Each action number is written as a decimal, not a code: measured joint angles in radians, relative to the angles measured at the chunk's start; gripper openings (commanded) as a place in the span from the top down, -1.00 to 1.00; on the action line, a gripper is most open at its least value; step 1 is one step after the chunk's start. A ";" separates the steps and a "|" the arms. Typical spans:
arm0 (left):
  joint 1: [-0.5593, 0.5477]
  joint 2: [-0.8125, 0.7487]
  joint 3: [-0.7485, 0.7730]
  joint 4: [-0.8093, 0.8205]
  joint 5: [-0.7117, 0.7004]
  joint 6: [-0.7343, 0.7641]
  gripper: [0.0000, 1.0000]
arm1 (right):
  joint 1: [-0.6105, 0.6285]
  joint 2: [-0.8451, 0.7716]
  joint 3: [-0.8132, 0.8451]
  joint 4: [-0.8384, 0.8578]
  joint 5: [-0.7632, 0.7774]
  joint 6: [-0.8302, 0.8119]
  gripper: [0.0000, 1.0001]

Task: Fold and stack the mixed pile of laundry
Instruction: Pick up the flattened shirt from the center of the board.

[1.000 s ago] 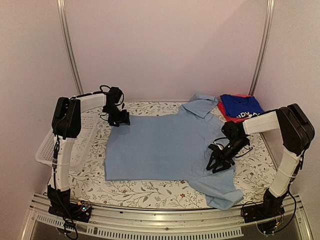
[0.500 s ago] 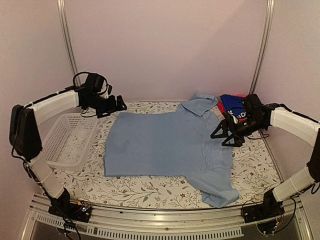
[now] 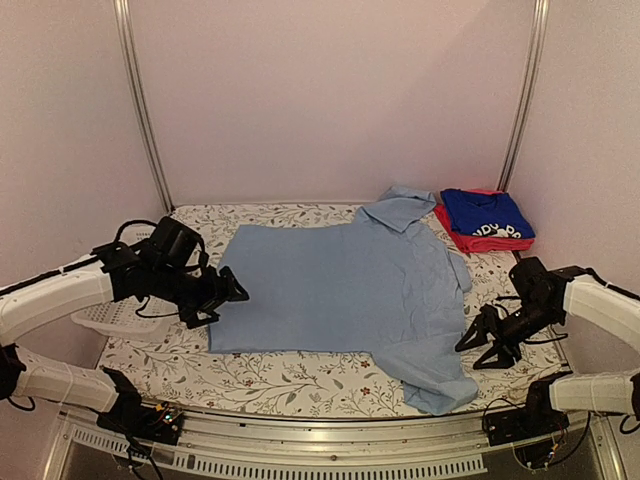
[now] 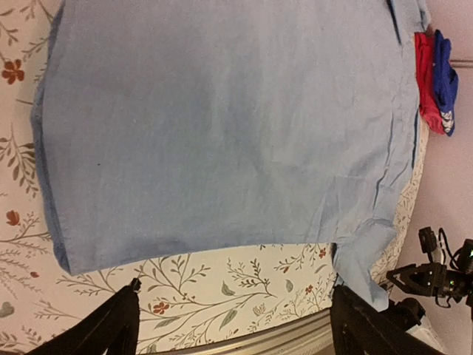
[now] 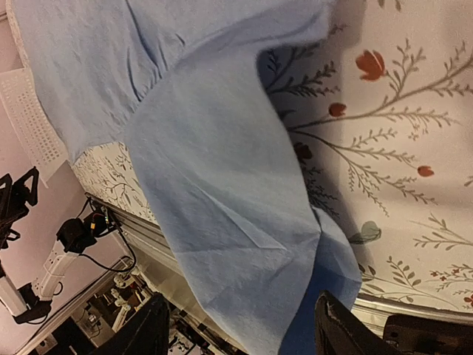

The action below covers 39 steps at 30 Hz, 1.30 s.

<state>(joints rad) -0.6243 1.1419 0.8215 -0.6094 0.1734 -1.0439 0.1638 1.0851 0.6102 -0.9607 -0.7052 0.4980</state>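
The light-blue collared shirt (image 3: 340, 285) lies spread flat in the middle of the table, collar at the right. Its near right sleeve (image 3: 440, 380) reaches the front edge. A folded royal-blue shirt (image 3: 485, 215) with white print rests on a red-pink one (image 3: 470, 243) at the back right. My left gripper (image 3: 232, 297) hovers open by the big shirt's near left edge; in its wrist view the gripper (image 4: 235, 333) has only table cover between its fingers. My right gripper (image 3: 472, 353) is open just right of the sleeve, which fills the space under the gripper (image 5: 244, 336).
A white perforated basket (image 3: 105, 318) sits at the left edge, partly hidden behind my left arm. The floral table cover (image 3: 300, 375) ends at a metal rail (image 3: 330, 440) along the front. Walls close in at the back and both sides.
The left arm has swung from the back of the table toward the near side, to the shirt's near left edge; the right has lifted and moved right, beside the near sleeve. The shirt lies as before.
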 measured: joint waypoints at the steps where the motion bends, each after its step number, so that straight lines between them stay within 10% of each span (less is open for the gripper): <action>1: -0.003 -0.008 -0.007 -0.023 -0.008 -0.027 -0.78 | 0.001 -0.012 -0.024 -0.020 0.001 0.004 -0.33; 7: -0.005 -0.008 -0.007 -0.119 -0.051 -0.148 -0.81 | 0.073 -0.072 -0.099 -0.075 -0.026 0.020 -0.28; 18: -0.006 0.036 -0.049 -0.208 -0.044 -0.307 -0.24 | 0.144 -0.009 -0.113 -0.004 -0.108 0.034 0.98; 39: 0.010 0.080 -0.189 -0.079 -0.060 -0.503 0.11 | 0.144 -0.024 -0.066 0.046 -0.169 0.015 1.00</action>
<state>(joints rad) -0.6147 1.2217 0.6323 -0.6888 0.1131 -1.5467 0.3080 1.0615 0.5438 -0.9146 -0.8745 0.5129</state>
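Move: For the left hand, the light-blue shirt's near-left corner lies about 5 cm back, 5 cm to its left and 13 cm below; the white basket is some 14 cm ahead and 25 cm to the left. The right hand has the outer edge of the shirt's loose near-right flap about 6 cm back, 2 cm left and 5 cm below. From that hand, the right end of the straight near hem lies about 3 cm ahead and 20 cm left. The right hand draws back about 6 cm over the loose flap while sinking slightly, shuts its fingers fully on the flap's outer edge, then eases forward, to the left and up by 2–3 cm each and holds still with the cloth pinched. Meanwhile the left hand sinks some 10 cm, going back and to the left to hover just over the near-left corner, its fingers tipping towards straight down, turning counter-clockwise and narrowing to about half open, without gripping the cloth yet. ##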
